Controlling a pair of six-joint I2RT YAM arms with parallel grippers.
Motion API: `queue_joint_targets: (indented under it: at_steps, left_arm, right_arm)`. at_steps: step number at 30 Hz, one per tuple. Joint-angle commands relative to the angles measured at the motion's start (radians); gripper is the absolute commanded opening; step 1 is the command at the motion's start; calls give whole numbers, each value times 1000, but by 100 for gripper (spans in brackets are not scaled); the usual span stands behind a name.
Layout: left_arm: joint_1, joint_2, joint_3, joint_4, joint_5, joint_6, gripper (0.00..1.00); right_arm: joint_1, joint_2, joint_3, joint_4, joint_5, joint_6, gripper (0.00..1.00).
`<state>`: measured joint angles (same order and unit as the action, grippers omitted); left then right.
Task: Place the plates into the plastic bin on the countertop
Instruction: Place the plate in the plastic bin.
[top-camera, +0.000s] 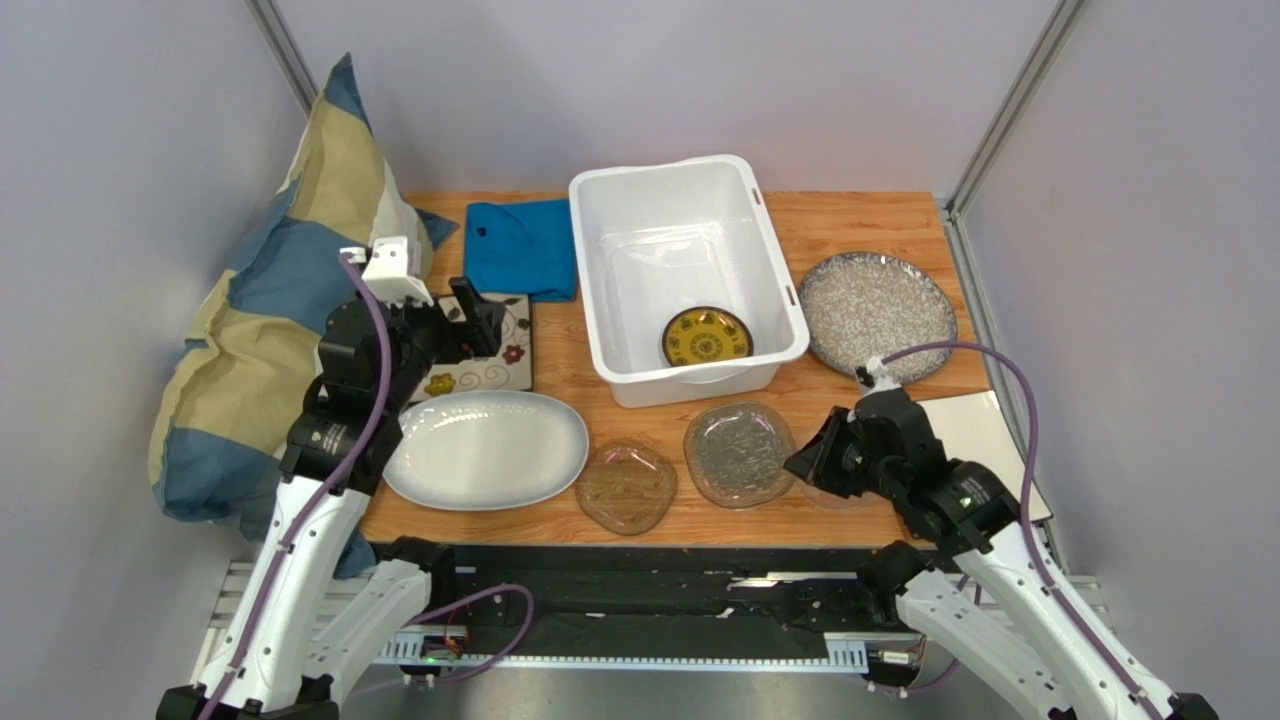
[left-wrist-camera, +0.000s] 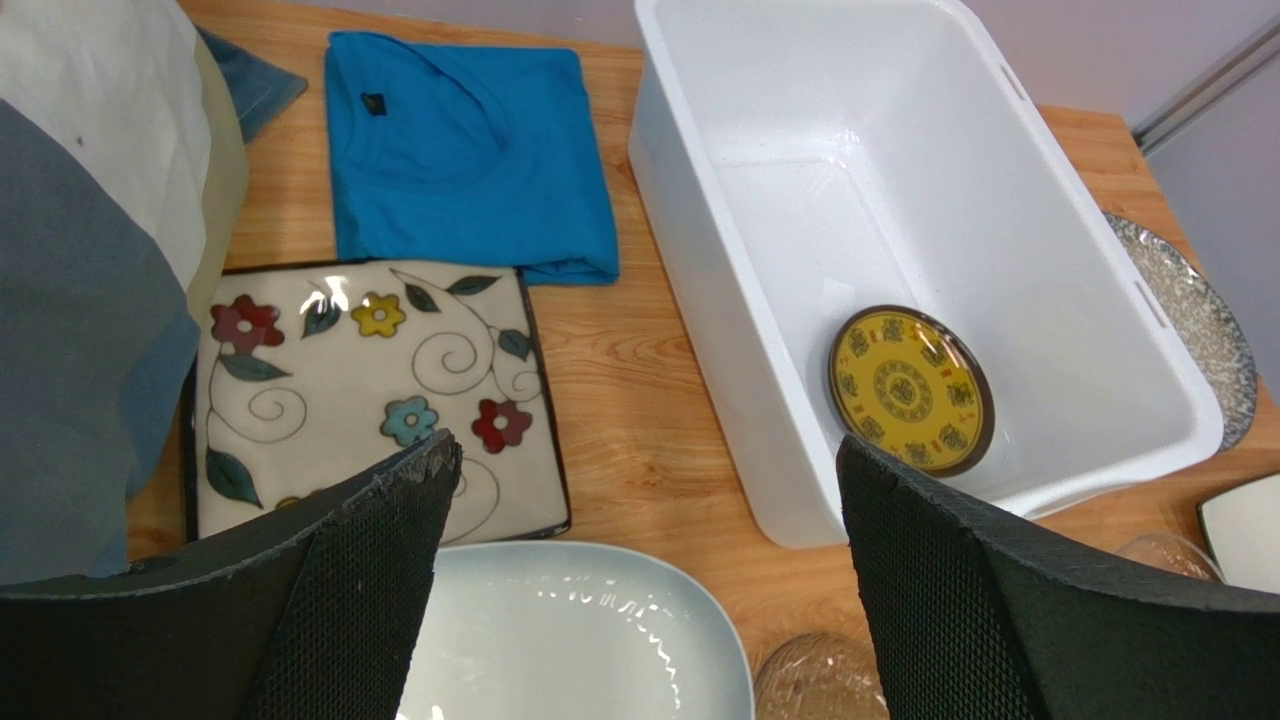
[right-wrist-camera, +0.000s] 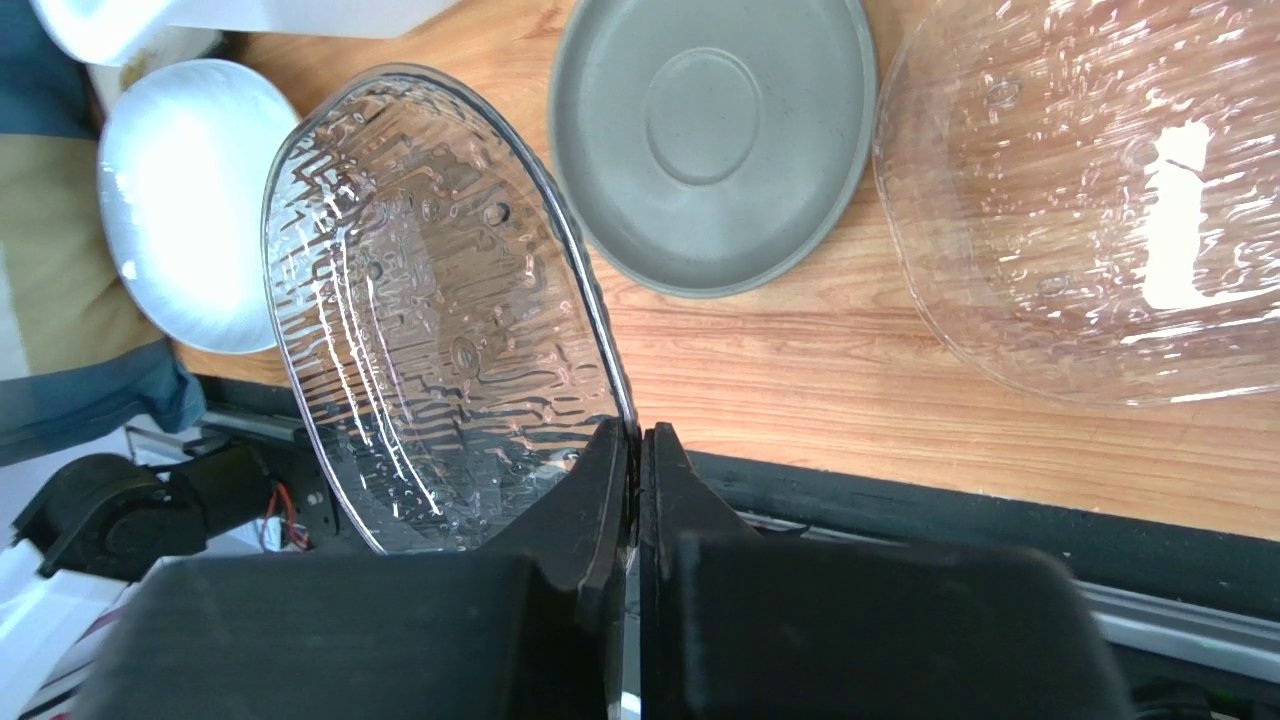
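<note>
My right gripper (right-wrist-camera: 634, 435) is shut on the rim of a clear textured glass plate (right-wrist-camera: 436, 300), which is tilted up off the countertop (right-wrist-camera: 842, 360) near its front edge. A small grey plate (right-wrist-camera: 714, 143) and another glass plate (right-wrist-camera: 1097, 195) lie flat beside it. The plastic bin (top-camera: 616, 270) stands at the back centre with a yellow round plate (top-camera: 706, 336) inside. My left gripper (left-wrist-camera: 646, 455) hangs open and empty above the floral square plate (left-wrist-camera: 361, 390) and the white oval platter (left-wrist-camera: 586, 638). A grey-speckled round plate (top-camera: 876, 312) lies right of the bin.
A folded blue cloth (top-camera: 522, 248) lies left of the bin. A blue and beige pillow (top-camera: 263, 315) leans over the left table edge. An amber-looking glass plate (top-camera: 627, 486) sits at the front centre, and a white square plate (top-camera: 984, 428) lies at the right edge.
</note>
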<state>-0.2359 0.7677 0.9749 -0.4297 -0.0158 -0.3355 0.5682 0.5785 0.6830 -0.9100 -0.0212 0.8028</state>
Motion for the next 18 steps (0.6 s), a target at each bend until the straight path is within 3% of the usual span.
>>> queue_joint_targets:
  at_steps: [1, 7, 14, 18]
  left_arm:
    - [-2, -15, 7, 23, 8, -14, 99]
    - [-2, -18, 4, 28, 20, -17, 99]
    - [-2, -19, 4, 29, 33, -20, 99]
    - [-3, -25, 5, 25, 30, -16, 99]
  right_arm:
    - [4, -28, 127, -17, 62, -62, 0]
    - [4, 130, 344, 140, 199, -186, 0]
    - [-5, 516, 594, 344, 293, -376, 0]
    - [-57, 746, 722, 401, 264, -422, 0]
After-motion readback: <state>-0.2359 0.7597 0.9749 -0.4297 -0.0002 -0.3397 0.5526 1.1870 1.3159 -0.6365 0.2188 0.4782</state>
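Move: The right hand already holds the clear glass plate, some 13 cm above the wood. From it the plastic bin's middle is about 30 cm ahead, 14 cm to the left and 5 cm lower. The yellow plate inside lies 24 cm ahead and 10 cm left; the grey-green plate is 7 cm ahead, 6 cm left; the speckled tray is 27 cm ahead, 14 cm right; all three some 12 cm below. From the left hand the bin is about 12 cm ahead, 22 cm right and 22 cm below. Keep the right fingers shut on the rim of the glass plate and lift it clear, nearly straight up at first, then sweep forward ever faster over the bin's near right part, veering slightly left: about 17 cm forward and 15 cm up in all, levelling off at the end. Tip the fingers up by some 25 degrees on the way, with a slight roll that lowers the hand's left side. ##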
